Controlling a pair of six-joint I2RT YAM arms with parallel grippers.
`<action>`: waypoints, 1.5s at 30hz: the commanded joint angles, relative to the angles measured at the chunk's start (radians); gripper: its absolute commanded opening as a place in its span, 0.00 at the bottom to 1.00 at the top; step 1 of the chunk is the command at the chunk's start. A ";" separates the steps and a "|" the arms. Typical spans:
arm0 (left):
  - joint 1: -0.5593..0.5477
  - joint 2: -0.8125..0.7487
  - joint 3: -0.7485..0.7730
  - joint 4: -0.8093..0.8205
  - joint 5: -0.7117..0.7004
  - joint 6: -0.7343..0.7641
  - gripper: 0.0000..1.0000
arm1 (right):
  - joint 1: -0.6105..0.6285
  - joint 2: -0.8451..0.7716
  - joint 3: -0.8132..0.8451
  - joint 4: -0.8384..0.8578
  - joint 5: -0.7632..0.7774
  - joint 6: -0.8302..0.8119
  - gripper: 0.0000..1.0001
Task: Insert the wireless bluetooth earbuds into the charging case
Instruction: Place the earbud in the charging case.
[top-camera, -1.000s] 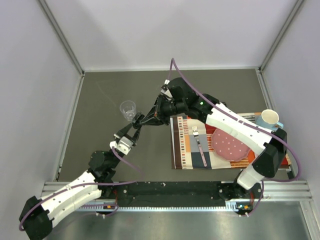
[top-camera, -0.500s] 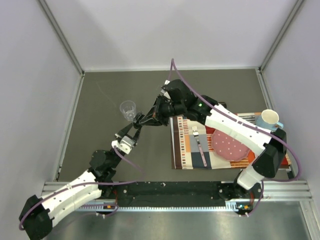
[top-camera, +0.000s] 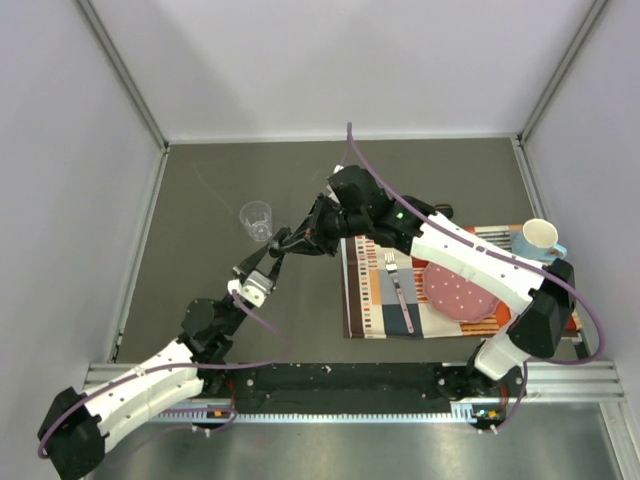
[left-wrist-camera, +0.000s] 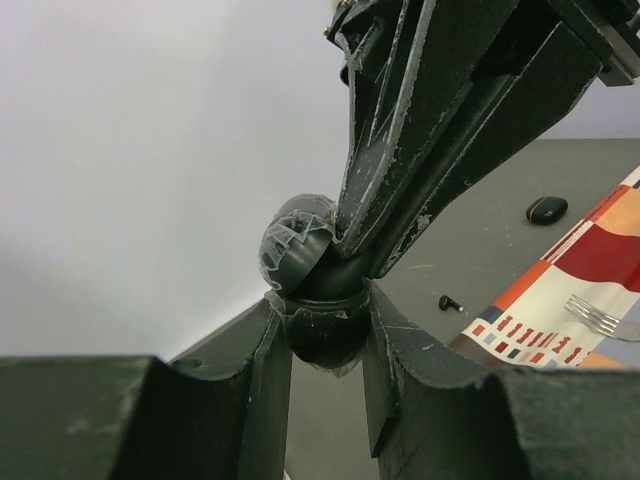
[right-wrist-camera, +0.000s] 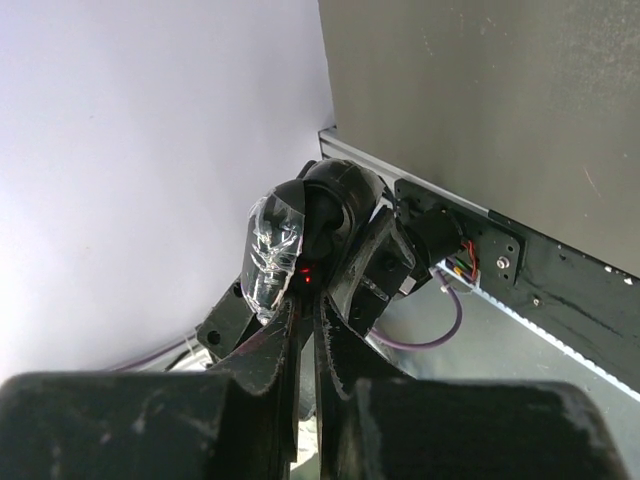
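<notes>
My left gripper (top-camera: 270, 254) is shut on the round black charging case (left-wrist-camera: 320, 340) and holds it above the table; its lid (left-wrist-camera: 290, 245), covered in clear tape, stands open. My right gripper (top-camera: 285, 241) reaches down into the case's mouth, its fingers (right-wrist-camera: 290, 330) pressed together with no earbud seen between them; the tips are hidden in the case (right-wrist-camera: 335, 205). One tiny black earbud (left-wrist-camera: 447, 301) lies on the grey table near the mat's corner.
A clear plastic cup (top-camera: 256, 218) stands just left of the grippers. A patterned placemat (top-camera: 365, 300) to the right carries a fork (top-camera: 398, 290) and a pink plate (top-camera: 458, 290); a mug (top-camera: 540, 238) stands at its far right. A small black oval (left-wrist-camera: 547, 209) lies on the table.
Both grippers stay joined at the case. The right arm's wrist has shifted slightly toward the near side; the left gripper has barely moved.
</notes>
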 joint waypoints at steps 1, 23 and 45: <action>-0.004 -0.004 0.038 0.130 -0.012 0.019 0.00 | 0.005 -0.031 -0.008 -0.031 0.060 0.010 0.08; -0.004 -0.051 0.009 0.078 0.021 -0.056 0.00 | 0.005 -0.039 0.121 -0.029 0.075 -0.140 0.49; -0.004 -0.113 -0.017 0.064 0.107 -0.327 0.00 | 0.006 -0.063 0.134 0.026 -0.003 -0.356 0.49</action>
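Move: The open charging case is upright in the left fingers, its middle only a centimetre or so ahead, to the right of and above that hand's point. From the right hand, whose shut fingers hold the earbud at the case, the case lies about 1 cm ahead, 2 cm left and 1 cm lower. From the right hand the glass stands roughly 12 cm ahead, 8 cm left and 22 cm below; the fork is some 25 cm right, about level fore and aft, 26 cm below. The earbud at the case is let go: the right fingers spread to about half open while the hand stays nearly in place, then lift some 3 cm clear, easing slightly forward at first, with the wrist rolling about 15 degrees. The left hand keeps its hold on the case, rising about 1.5 cm, then drawing back about 2 cm as it tilts the case a little. ##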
